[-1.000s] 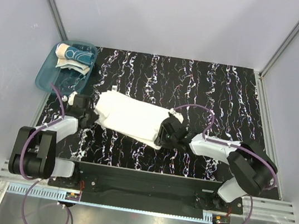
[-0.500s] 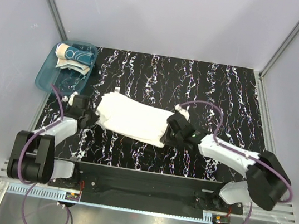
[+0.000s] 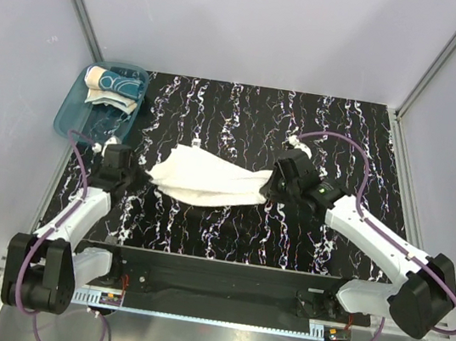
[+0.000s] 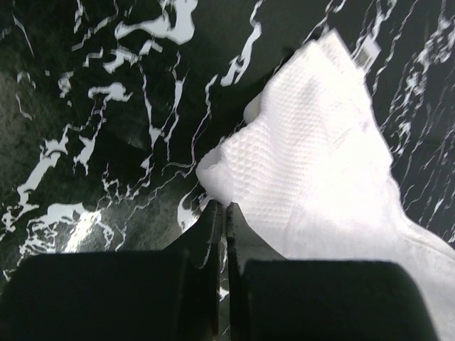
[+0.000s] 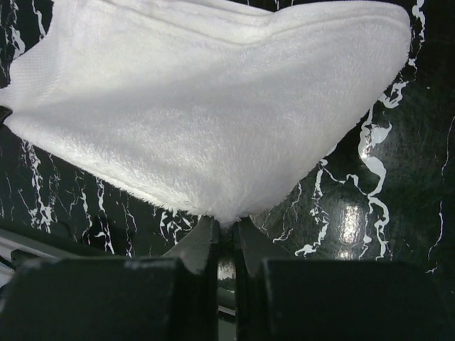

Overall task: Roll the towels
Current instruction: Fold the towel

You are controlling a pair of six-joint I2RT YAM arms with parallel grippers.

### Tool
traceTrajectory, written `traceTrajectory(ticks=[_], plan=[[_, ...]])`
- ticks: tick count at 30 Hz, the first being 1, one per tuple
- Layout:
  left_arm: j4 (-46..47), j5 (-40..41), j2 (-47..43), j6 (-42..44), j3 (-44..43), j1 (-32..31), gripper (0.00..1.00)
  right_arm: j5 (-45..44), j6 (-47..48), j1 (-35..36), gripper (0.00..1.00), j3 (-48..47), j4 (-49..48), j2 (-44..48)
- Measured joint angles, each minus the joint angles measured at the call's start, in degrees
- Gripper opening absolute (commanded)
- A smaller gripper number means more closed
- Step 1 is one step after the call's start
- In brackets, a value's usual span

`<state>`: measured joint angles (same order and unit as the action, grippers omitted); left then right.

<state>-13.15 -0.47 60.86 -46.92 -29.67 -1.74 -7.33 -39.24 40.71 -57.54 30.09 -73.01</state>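
Observation:
A white terry towel [image 3: 210, 178] hangs stretched between my two grippers above the black marbled table [image 3: 235, 120]. My left gripper [image 3: 140, 172] is shut on the towel's left corner [image 4: 217, 174]; its fingertips [image 4: 212, 213] pinch the cloth's edge. At the other end my right gripper [image 3: 267, 185] is shut on the towel's fluffy edge [image 5: 213, 142], which is pinched at its fingertips. A smaller cream-tan towel with a teal print [image 3: 110, 84] lies rolled in the tub at the far left.
A translucent teal plastic tub [image 3: 82, 114] stands at the table's far left corner, just beyond my left arm. Grey walls with metal frame rails enclose the table. Purple cables loop from both arms.
Both grippers closed on the white towel's ends. The right arm swung up and right, the left shifted slightly; the towel, flat before, is now lifted and stretched into a sagging band.

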Motion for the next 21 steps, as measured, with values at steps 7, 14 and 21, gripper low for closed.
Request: traceTrajectory(ticks=[7, 14, 21], plan=[[3.1, -3.2, 0.0, 1.6, 7.3, 0.1, 0.13, 0.8, -0.9, -0.2, 0.00, 4.0, 1.1, 0.2], [2.4, -4.2, 2.4, 3.9, 3.0, 0.1, 0.42, 0.9, -1.8, -0.5, 0.00, 7.5, 1.5, 0.3], [5.4, -3.8, 7.7, 4.3, -0.4, 0.3, 0.58, 0.9, -3.2, -0.9, 0.52, 10.2, 1.5, -0.3]])
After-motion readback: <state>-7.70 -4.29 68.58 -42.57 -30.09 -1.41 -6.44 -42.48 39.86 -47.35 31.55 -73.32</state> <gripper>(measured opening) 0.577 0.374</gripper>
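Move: From the left gripper, which holds the towel's left corner, the spot to lay that corner is about 2 cm back, 1 cm right and 5 cm down. The towel's middle lies 14 cm right and 3 cm ahead, its tag 10 cm right and 12 cm ahead, the blue basket 16 cm left and 20 cm ahead. From the right gripper, which holds the near right corner, its spot is roughly 6 cm back, 3 cm right, 14 cm down. Bring the left gripper down and back about 5 cm with the towel's left corner, then swing it forward past its start, rising a little before a last small dip, as the fingers open to let the corner go. Lower the right gripper about 7 cm while drawing it back and right, tipping the fingers more steeply down, and start loosening them around the near right corner only at the end. ##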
